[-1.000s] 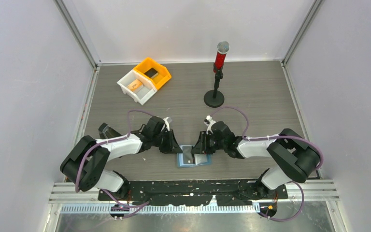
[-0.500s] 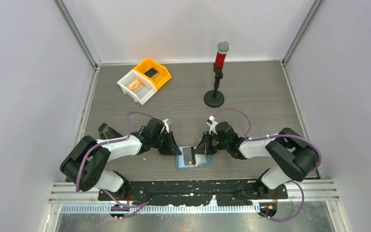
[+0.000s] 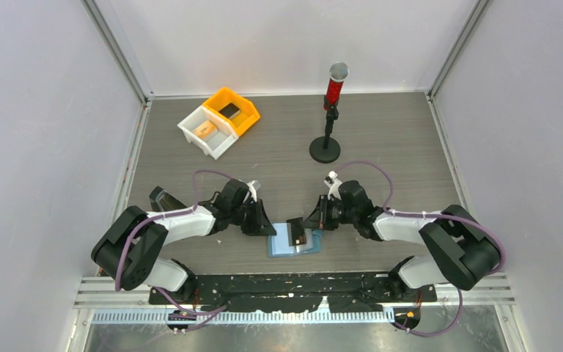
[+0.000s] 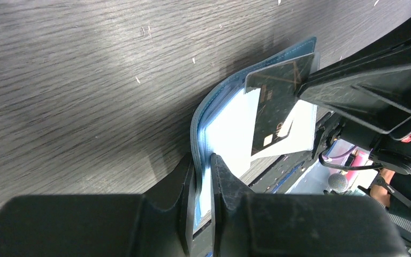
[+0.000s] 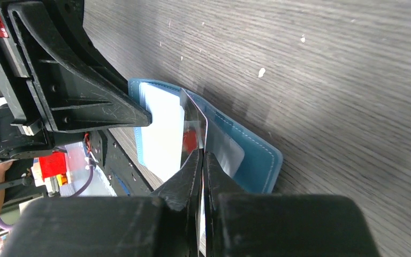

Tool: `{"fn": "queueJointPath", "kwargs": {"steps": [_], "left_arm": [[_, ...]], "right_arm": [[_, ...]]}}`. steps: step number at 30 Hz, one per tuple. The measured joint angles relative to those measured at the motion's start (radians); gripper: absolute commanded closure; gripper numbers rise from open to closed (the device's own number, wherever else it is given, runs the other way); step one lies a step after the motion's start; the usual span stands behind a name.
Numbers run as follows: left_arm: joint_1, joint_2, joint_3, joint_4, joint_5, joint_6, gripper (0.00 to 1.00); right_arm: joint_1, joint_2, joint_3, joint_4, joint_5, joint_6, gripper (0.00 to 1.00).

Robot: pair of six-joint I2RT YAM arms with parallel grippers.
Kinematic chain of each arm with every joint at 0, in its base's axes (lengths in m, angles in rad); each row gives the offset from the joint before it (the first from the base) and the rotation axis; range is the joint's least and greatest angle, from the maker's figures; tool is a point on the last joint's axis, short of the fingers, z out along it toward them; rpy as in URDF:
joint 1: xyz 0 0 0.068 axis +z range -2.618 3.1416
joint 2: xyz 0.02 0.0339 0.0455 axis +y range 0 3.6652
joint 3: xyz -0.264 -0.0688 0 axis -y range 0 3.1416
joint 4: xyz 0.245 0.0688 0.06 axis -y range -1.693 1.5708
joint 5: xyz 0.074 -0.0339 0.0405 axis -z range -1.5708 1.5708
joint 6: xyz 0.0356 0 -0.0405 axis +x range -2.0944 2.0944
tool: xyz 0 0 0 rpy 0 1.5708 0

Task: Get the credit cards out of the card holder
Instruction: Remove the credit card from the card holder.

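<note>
The card holder (image 3: 287, 249) is a light-blue wallet lying open near the table's front edge, between the two arms. My left gripper (image 3: 269, 229) is shut on its left flap; in the left wrist view the fingertips (image 4: 203, 160) pinch the blue edge (image 4: 200, 120). My right gripper (image 3: 310, 225) is shut on a dark credit card (image 3: 297, 233). That card (image 4: 279, 104) stands tilted above the wallet's white inner pocket. In the right wrist view the card (image 5: 193, 126) shows edge-on between the closed fingers (image 5: 202, 156), over the wallet (image 5: 257, 158).
An orange bin (image 3: 243, 116) holding a dark flat item (image 3: 229, 110) and a white bin (image 3: 194, 121) holding a tan item (image 3: 205, 130) stand at the back left. A red microphone on a black stand (image 3: 327, 117) is at the back centre.
My right gripper has closed on the dark card and drawn back to the right, raising the card out over the wallet. The left gripper has stayed clamped on the flap.
</note>
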Motion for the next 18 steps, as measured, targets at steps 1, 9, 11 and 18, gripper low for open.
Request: {"fn": "queueJointPath", "kwargs": {"steps": [1, 9, 11, 18], "left_arm": [[0.000, 0.000, 0.000, 0.000, 0.001, 0.000, 1.00], [0.000, -0.010, 0.000, -0.005, 0.014, 0.000, 0.90], [0.000, -0.017, 0.000, -0.013, 0.014, 0.000, 0.83], [0.000, -0.061, 0.000, -0.084, 0.006, 0.015, 0.54]], "right_arm": [[-0.009, -0.012, 0.000, -0.013, 0.000, -0.007, 0.95], [-0.070, -0.126, 0.000, -0.137, 0.007, -0.068, 0.95], [-0.081, -0.147, 0.000, -0.162, 0.008, -0.074, 0.95], [-0.097, -0.242, 0.008, -0.240, 0.015, -0.074, 0.95]]}}
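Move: The black credit card is already pinched by its right edge in the right fingers; its middle lies about 3 cm to that hand's left and 2 cm back, at much the same height. The opened blue card holder lies below it, its middle some 5 cm back, 3 cm left and 3 cm below the right hand. From the left hand, which grips the holder's left edge, the holder's middle is about 6 cm right, 3 cm back and 2 cm down, the card about 7 cm right, level fore and aft and slightly higher. The black card is drawn off the holder in the right hand's shut fingers, which carry it about 3 cm to the right while rising, then nearly straight up, some 3 cm higher in all and slightly forward. The left hand keeps its pinch on the holder's left edge at first, then opens its fingers around it and eases about 1 cm back and up. ##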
